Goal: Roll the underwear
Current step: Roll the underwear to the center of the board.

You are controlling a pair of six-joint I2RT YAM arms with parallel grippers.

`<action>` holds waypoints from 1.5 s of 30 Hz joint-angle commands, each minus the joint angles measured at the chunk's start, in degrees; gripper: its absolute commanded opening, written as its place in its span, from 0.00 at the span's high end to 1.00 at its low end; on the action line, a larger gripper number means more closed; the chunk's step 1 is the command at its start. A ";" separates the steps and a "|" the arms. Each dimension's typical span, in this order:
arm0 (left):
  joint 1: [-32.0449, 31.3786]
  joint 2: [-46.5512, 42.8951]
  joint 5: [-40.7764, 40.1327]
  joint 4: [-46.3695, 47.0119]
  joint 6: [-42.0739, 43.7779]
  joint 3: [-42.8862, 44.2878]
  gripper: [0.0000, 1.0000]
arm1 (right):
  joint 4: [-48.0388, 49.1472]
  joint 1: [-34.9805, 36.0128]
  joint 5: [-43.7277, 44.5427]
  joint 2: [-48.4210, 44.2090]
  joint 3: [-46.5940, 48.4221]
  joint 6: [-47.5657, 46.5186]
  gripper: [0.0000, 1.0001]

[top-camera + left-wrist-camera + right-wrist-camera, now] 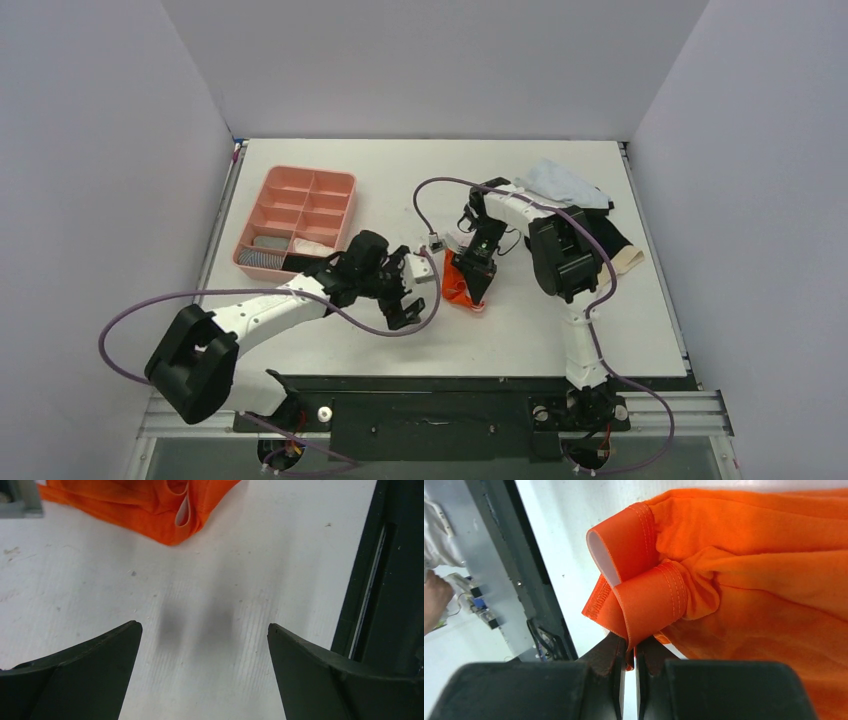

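The orange underwear (458,284) lies bunched near the table's middle; its folded waistband (649,592) fills the right wrist view. My right gripper (478,291) (630,647) is shut on that waistband's edge, with cloth pinched between the fingertips. My left gripper (408,292) (204,630) hovers just left of the garment, jaws wide open over bare table, with the orange cloth (150,505) ahead of it. The black underwear with a beige waistband (622,250) lies at the right, partly hidden behind the right arm.
A pink compartment tray (298,217) holding a few folded cloths stands at the back left. A pale blue cloth (565,185) lies at the back right. The table's dark front rail (380,575) runs close to the left gripper.
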 commanded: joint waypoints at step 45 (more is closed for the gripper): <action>-13.62 11.54 -9.15 35.15 0.61 -3.08 0.00 | -0.94 0.09 -3.40 3.22 0.42 0.87 1.00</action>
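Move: From the left hand, the orange underwear's middle lies about 12 cm to the right, 3 cm ahead and 7 cm lower; the divided pink box is some 24 cm to its left, 15 cm farther out and 7 cm lower. The right hand already pinches the near waistband end, with the underwear's middle about 4 cm ahead, 3 cm left and 2 cm below. The black cloth lies roughly 22 cm right of that hand, 13 cm farther out and 4 cm below. Rightward and down, the left hand sweeps towards the near-left side of the underwear, about 9 cm across and 6 cm down, drawing slightly back before easing forward. It lingers low with its fingers wide open and wrist tilting nearly 20 degrees, then rises some 3 cm. The right hand eases back about a centimetre, then keeps its pinch on the waistband and holds still. ##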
